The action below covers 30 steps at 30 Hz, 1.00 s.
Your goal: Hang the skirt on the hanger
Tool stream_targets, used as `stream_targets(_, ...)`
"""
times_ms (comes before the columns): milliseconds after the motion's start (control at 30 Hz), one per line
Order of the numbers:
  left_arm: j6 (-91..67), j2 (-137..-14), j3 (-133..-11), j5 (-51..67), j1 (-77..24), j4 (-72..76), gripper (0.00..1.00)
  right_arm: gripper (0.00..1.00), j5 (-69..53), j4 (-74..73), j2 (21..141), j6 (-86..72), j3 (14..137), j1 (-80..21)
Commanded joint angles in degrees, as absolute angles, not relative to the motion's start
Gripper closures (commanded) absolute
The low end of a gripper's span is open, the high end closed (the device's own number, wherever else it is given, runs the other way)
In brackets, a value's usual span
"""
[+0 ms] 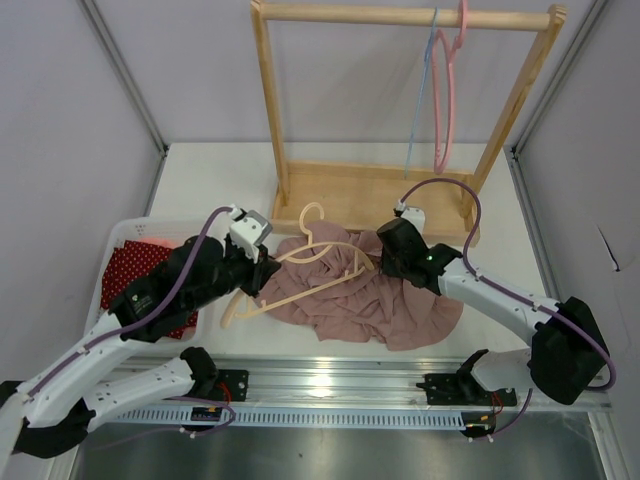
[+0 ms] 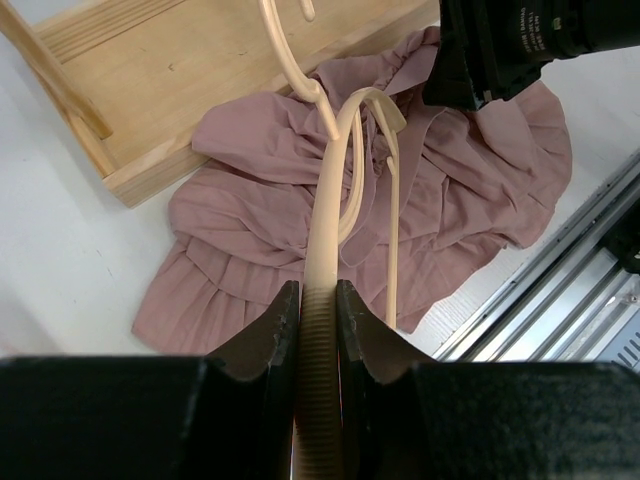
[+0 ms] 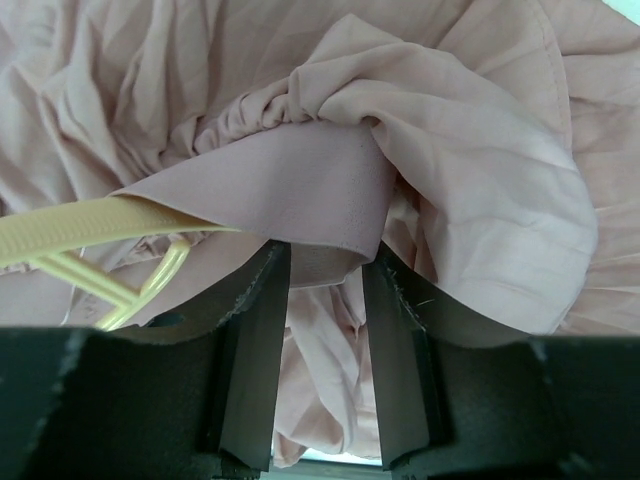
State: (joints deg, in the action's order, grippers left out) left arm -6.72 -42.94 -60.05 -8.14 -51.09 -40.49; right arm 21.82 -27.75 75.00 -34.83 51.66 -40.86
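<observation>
The dusty-pink skirt (image 1: 370, 300) lies crumpled on the table in front of the wooden rack. A cream plastic hanger (image 1: 300, 270) rests across its left part, hook pointing toward the rack. My left gripper (image 1: 262, 270) is shut on the hanger's ribbed left arm (image 2: 325, 230), as the left wrist view (image 2: 318, 300) shows. My right gripper (image 1: 378, 258) sits at the skirt's upper edge by the hanger's right end. In the right wrist view its jaws (image 3: 327, 260) stand apart, with the skirt's waistband (image 3: 300, 185) draped over the fingertips and the hanger (image 3: 70, 230) tucked under the fabric at left.
A wooden rack (image 1: 400, 190) stands at the back, with a pink hanger (image 1: 445, 100) and a blue hanger (image 1: 420, 90) on its top bar. A white basket (image 1: 115, 240) with red dotted cloth (image 1: 140, 270) sits at left. A metal rail (image 1: 350, 380) runs along the near edge.
</observation>
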Motion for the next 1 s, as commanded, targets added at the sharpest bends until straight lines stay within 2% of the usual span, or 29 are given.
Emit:
stream_targets(0, -8.26, -41.58, -59.24, -6.24, -51.15, -36.12, 1.00, 0.61, 24.34, -25.93, 75.76, -34.63, 52.30, -40.69)
stream_targets(67, -8.52, -41.14, -58.02, -5.54, -51.24, -34.64, 1.00, 0.62, 24.70, -25.75, 75.67, -34.72, 52.12, -40.69)
stream_targets(167, -8.61, -40.52, -55.91, -4.40, -51.50, -31.92, 1.00, 0.69, 25.22, -26.01, 75.76, -34.37, 52.47, -40.69)
stream_targets(200, -8.61, -40.52, -55.38, -4.57, -51.76, -31.30, 1.00, 0.78, 25.31, -26.19, 75.85, -34.19, 52.73, -40.78)
stream_targets(300, -8.26, -39.99, -52.83, -7.10, -52.82, -27.88, 1.00, 0.95, 24.61, -28.12, 75.59, -34.10, 54.49, -40.87)
stream_targets(367, -7.56, -39.03, -51.16, -8.87, -53.70, -25.68, 1.00, 0.99, 24.43, -30.39, 74.98, -34.19, 56.50, -41.31)
stream_targets(667, -5.10, -37.80, -46.85, -18.97, -60.99, -17.06, 1.00, 1.00, 21.79, -42.78, 71.98, -34.37, 63.80, -42.98)
stream_targets(967, -4.48, -35.16, -45.01, -14.79, -61.52, -13.64, 1.00, 1.00, 21.01, -47.55, 70.93, -35.42, 64.60, -44.91)
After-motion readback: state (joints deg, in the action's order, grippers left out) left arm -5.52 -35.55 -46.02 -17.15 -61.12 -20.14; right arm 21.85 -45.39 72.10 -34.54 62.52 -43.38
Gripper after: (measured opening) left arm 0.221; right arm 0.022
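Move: The near edge of the skirt's waistband is right between the right hand's open fingertips, hardly 1 cm ahead and 1 cm below. The tip of the wooden hanger held by the left hand is tucked under the band, about 4 cm to the right hand's left and 2 cm ahead. The rack base lies some 13 cm ahead, 2 cm left and 7 cm lower. From the left hand, that waistband edge is roughly 11 cm ahead, 19 cm right and 18 cm below. The right fingers close from nearly half open and pinch the waistband edge beside the hanger's tip, then the hand lifts it about 5 cm and near the top draws back 2 to 3 cm towards the robot. Keeping its grip on the hanger, the left hand dips and shifts right towards the band, some 3 cm, then rises back to its old height while tilting up by about 10 degrees, so that the hanger's far tip rises under the band. ##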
